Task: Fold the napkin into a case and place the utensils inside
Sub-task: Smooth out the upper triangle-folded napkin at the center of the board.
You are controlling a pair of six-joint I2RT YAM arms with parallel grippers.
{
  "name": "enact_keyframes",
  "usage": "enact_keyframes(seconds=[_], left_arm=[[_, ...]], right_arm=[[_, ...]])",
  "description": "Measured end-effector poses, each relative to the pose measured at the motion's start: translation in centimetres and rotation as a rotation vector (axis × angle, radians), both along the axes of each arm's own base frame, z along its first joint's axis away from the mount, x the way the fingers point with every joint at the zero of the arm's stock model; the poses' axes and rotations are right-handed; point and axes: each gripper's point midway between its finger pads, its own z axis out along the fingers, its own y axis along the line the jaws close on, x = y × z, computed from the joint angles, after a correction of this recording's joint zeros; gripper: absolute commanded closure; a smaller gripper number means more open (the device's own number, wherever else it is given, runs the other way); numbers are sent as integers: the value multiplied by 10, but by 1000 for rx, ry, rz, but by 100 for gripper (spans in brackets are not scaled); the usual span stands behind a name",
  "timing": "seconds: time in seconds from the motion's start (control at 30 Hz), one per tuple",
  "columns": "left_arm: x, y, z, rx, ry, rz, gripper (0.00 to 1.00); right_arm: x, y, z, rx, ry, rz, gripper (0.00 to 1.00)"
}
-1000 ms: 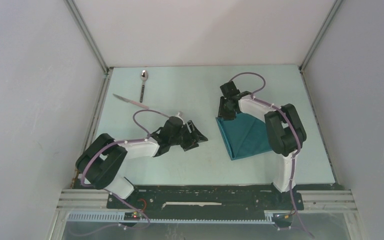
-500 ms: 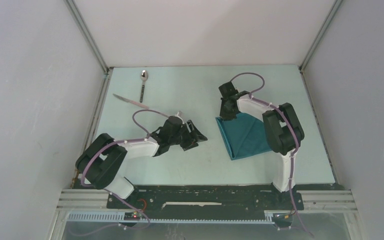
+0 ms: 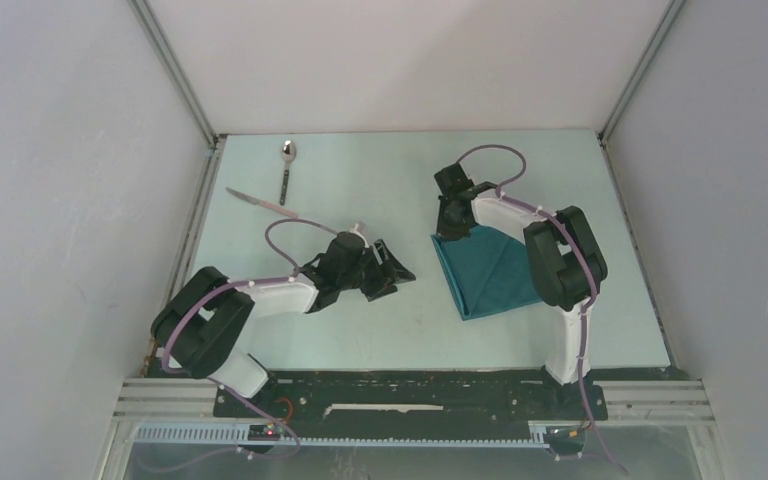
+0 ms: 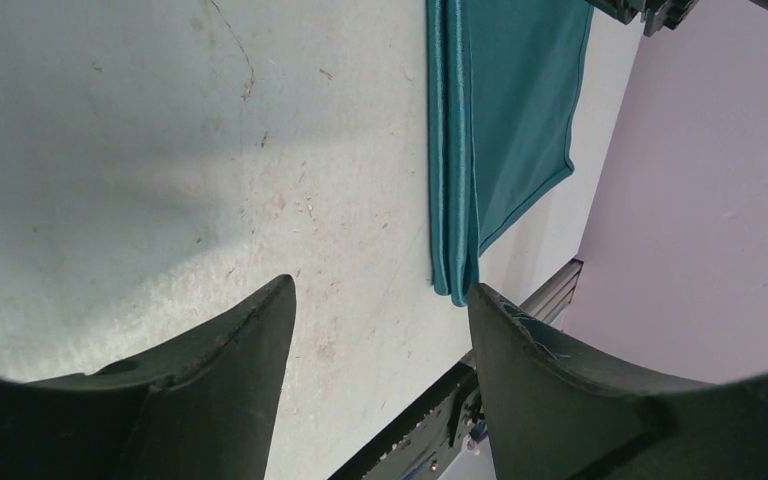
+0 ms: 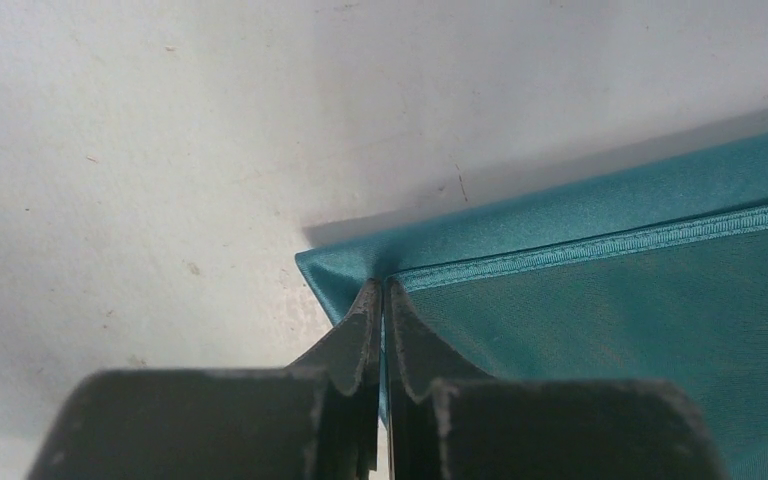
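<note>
The teal napkin (image 3: 495,270) lies folded on the table's right half, its layered left edge showing in the left wrist view (image 4: 505,110). My right gripper (image 3: 450,232) stands at the cloth's far left corner. In the right wrist view its jaws (image 5: 382,285) are pressed together with the hemmed corner of the napkin (image 5: 640,300) pinched between them. My left gripper (image 3: 400,275) hovers low over the table left of the napkin, open, with only bare table between its fingers (image 4: 382,290). The spoon (image 3: 287,165) and the knife (image 3: 258,202) lie at the far left.
Grey walls and aluminium posts (image 3: 175,70) enclose the table on three sides. The black base rail (image 3: 410,385) runs along the near edge. The table's near edge and frame (image 4: 550,290) lie just beyond the napkin's near corner.
My right gripper has closed on the napkin's far left corner, and its wrist shifted slightly to the left. The left arm, spoon and knife have not moved.
</note>
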Motion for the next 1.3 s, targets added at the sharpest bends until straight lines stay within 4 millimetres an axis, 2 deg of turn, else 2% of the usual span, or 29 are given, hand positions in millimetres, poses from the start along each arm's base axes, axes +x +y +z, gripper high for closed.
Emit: enact_keyframes(seconds=[0.2,0.3,0.53,0.7,0.77,0.87,0.9,0.97,1.07,1.13,1.2,1.3], left_arm=[[1,-1,2,-6,-6,0,31],[1,-1,2,-7,-7,0,31],[1,-2,3,-15,-8,-7,30],[-2,-3,-1,-14,8,-20,30],[-2,-3,-5,-11,20,-26,30],[2,-9,-4,-20,27,-44,29],[7,-14,-1,-31,27,-55,30],[19,-27,9,-60,11,-80,30],[36,-46,25,-109,-20,-115,35],[45,-58,33,-138,-35,-137,42],[56,-70,38,-162,-44,-156,50],[72,-87,41,-189,-48,-182,61]], right_arm=[[7,7,11,28,-20,8,93],[12,11,16,40,-33,11,88],[13,14,17,50,-29,21,60],[8,14,19,51,-13,48,50],[3,15,25,58,-6,64,49],[-6,18,51,108,-27,96,47],[-12,17,64,145,-50,105,46],[-36,9,84,223,-75,127,45],[-80,-10,93,358,-70,145,43],[-103,-23,83,443,-34,139,38],[-117,-32,68,508,7,123,32],[-146,-45,44,601,92,95,27]])
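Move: The right fingers are nearly shut at the napkin's far-left corner, just under them. The near-left corner lies about 22 cm back and 4 cm right of that hand, the napkin's middle some 8 cm back and 10 cm right. From the left hand, the far-left corner is roughly 15 cm ahead, 8 cm right and 5 cm below; the near-left corner is about 4 cm back and 14 cm right. Right opens, rises, sweeps 15 cm back towards the near-left corner; left nears the far-left corner, forward-right, fingers narrowing. ##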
